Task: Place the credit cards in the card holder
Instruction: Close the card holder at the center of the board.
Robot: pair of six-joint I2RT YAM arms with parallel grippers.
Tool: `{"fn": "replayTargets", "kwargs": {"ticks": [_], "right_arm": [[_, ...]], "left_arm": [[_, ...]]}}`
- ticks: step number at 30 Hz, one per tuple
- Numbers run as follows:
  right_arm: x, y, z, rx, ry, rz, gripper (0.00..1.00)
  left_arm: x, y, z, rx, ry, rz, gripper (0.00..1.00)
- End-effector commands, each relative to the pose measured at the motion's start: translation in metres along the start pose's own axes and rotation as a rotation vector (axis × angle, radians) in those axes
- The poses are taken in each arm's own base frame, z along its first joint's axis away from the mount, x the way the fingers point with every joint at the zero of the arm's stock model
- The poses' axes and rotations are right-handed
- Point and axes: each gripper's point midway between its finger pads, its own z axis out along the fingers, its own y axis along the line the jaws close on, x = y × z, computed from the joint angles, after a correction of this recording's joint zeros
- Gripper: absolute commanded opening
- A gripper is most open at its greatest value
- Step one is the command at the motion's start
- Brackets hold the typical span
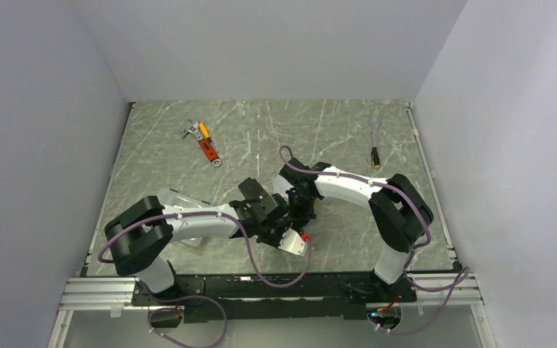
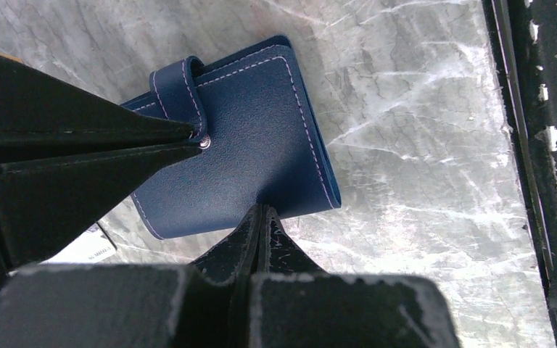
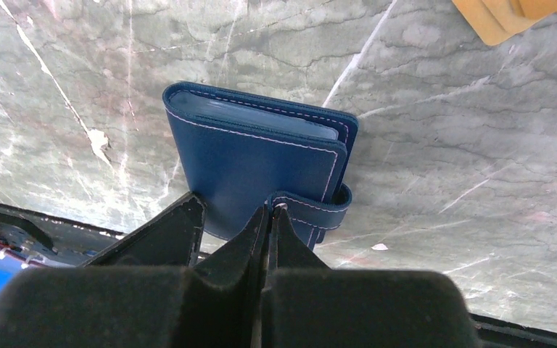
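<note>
The card holder (image 2: 246, 145) is a navy-blue wallet lying folded shut on the marble table, with its snap tab (image 2: 181, 87) wrapped over the edge. My left gripper (image 2: 263, 209) is shut, its tips touching the wallet's near edge. My right gripper (image 3: 270, 209) is also shut, its tips at the snap end of the tab (image 3: 312, 210). Greyish inner pockets (image 3: 254, 116) show along the card holder's (image 3: 254, 167) far side. A silver-white card (image 1: 294, 244) lies beside the two grippers. Tan-orange flat pieces (image 3: 500, 14) lie at the corner of the right wrist view; I cannot tell whether they are cards. No black card shows.
An orange-handled tool (image 1: 204, 141) lies at the back left and a wrench (image 1: 375, 141) at the back right. A pale clear box (image 1: 178, 199) sits by the left arm. The black rail (image 2: 544, 145) of the table's near edge runs close to the wallet.
</note>
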Motion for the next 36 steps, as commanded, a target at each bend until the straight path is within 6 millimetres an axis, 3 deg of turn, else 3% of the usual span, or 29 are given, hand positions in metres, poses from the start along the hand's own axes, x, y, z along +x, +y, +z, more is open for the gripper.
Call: {"fn": "replayTargets", "kwargs": {"ticks": [1, 10, 19, 29, 36], "right_arm": [[0.015, -0.025, 0.04, 0.107, 0.053, -0.002, 0.0], [0.024, -0.035, 0.05, 0.171, 0.07, -0.012, 0.0], [0.037, -0.06, 0.058, 0.274, 0.077, -0.014, 0.0], [0.055, -0.077, 0.075, 0.339, 0.083, -0.015, 0.0], [0.054, -0.084, 0.082, 0.396, 0.079, -0.046, 0.0]], "left_arm": [[0.003, -0.003, -0.008, 0.013, 0.011, -0.002, 0.0], [0.008, 0.003, -0.014, 0.01, 0.006, -0.026, 0.0], [0.012, 0.008, -0.02, -0.001, 0.007, -0.043, 0.0], [0.021, 0.022, -0.05, -0.057, -0.001, -0.085, 0.0], [0.035, 0.016, -0.064, -0.08, 0.01, -0.105, 0.0]]}}
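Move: The folded card holder lies under both hands. Its middle is about 3 cm right and 1 cm ahead of the left hand, 1 cm below, with the shut left fingers at its left edge. It is 1 cm ahead and 1 cm left of the right hand, 1 cm below, with the shut right fingers on the clasp. From the left hand, the white cards lie some 11 cm straight ahead, the black cards 10 cm ahead and 7 cm left. From the right hand, the orange cards lie about 14 cm ahead and 9 cm right. The right hand keeps its closed fingertips on the strap's snap and presses down on it, sinking about 1.5 cm and tilting some 5 degrees as it goes. Meanwhile the left hand, fingers still shut, leaves the holder's left edge, first going left and a little forward close to the table, then also rising, to end roughly 5 cm left, 3 cm forward and 3.5 cm higher, turned slightly counter-clockwise. ##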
